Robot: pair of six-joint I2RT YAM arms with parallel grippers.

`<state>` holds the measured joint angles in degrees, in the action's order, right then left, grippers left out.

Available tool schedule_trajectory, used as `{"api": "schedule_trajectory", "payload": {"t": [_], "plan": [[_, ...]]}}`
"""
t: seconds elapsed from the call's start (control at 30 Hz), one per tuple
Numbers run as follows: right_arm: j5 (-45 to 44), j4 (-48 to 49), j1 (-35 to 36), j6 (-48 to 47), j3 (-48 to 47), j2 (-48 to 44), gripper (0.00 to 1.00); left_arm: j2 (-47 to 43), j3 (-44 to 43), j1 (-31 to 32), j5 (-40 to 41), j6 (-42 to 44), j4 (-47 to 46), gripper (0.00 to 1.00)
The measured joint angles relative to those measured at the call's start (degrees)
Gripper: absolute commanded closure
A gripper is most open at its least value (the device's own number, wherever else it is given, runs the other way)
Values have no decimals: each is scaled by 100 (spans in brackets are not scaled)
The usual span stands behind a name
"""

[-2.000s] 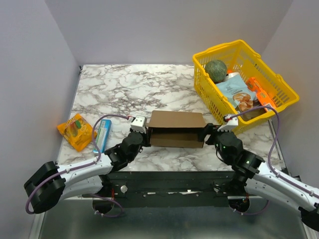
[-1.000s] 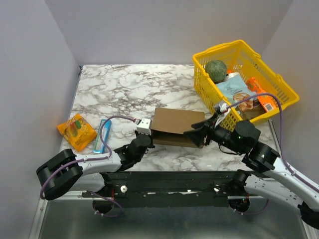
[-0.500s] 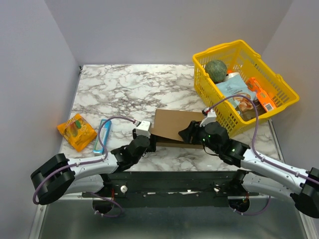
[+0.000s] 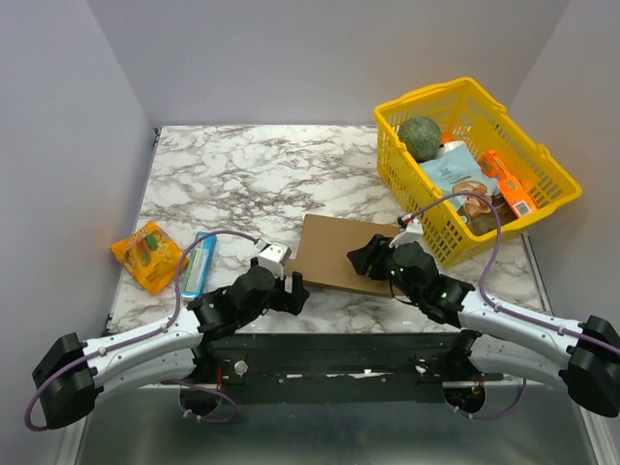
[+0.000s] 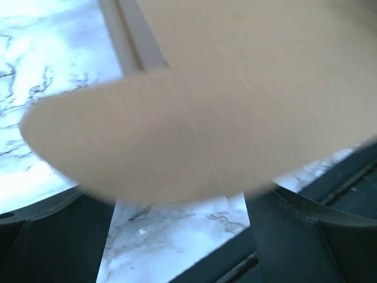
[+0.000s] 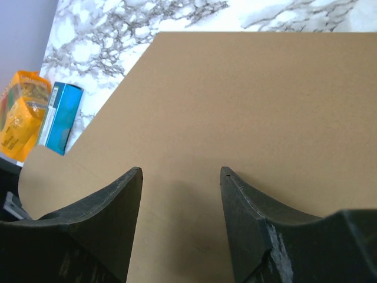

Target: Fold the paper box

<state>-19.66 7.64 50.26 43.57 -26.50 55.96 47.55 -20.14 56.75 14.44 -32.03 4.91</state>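
Note:
The paper box [image 4: 334, 254] lies on the marble table near the front edge as a low, flat brown cardboard shape. My left gripper [image 4: 294, 291] is at its near left corner, open wide. In the left wrist view a blurred rounded flap of the box [image 5: 194, 118] hangs above and just ahead of the left gripper [image 5: 177, 209], with only marble between the fingers. My right gripper [image 4: 362, 258] sits over the box's right part. In the right wrist view it [image 6: 179, 175] is open over the plain cardboard top [image 6: 247, 100], holding nothing.
A yellow basket [image 4: 407, 189] at the back right holds a green ball [image 4: 420, 134], a snack bag [image 4: 455, 179] and an orange pack [image 4: 509, 184]. At the left edge lie an orange-yellow packet [image 4: 147, 254] and a blue-green carton [image 4: 199, 263], with the carton [image 6: 62, 115] also in the right wrist view.
My left gripper has opened, let go of the box and drawn back toward the near edge. The box top has come down flat, and my right gripper has moved left onto it.

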Motion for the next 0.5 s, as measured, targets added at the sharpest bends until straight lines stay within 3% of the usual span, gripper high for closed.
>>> {"api": "schedule_trajectory", "payload": {"t": [0.5], "plan": [[-68, 15, 0, 101, 63, 131, 37, -1845, -186, 0, -1123, -76, 920, 7]]}}
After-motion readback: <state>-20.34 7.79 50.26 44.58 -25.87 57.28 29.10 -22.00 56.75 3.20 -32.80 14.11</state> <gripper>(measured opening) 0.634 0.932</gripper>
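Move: The lid's rounded left ear is right at the left hand, its middle some 5 cm ahead, 4 cm to the left and about 3 cm higher. The lid's middle is about 8 cm ahead and 9 cm to the right of that hand, and the blue carton about 6 cm ahead, 23 cm left and lower. From the right hand, the lid's middle is 2 cm ahead, 3 cm left and roughly 2 cm below; the yellow basket's middle is about 20 cm ahead and 28 cm right. The lid's left ear is left free as the left hand, fingers already wide open, backs out from it: some 6 cm up and 4 cm back towards its base, rolling its left side down and swinging a little clockwise. The right hand sinks about 1 cm onto the lid's near part, then stays there bearing down with its part-open fingers unchanged. ##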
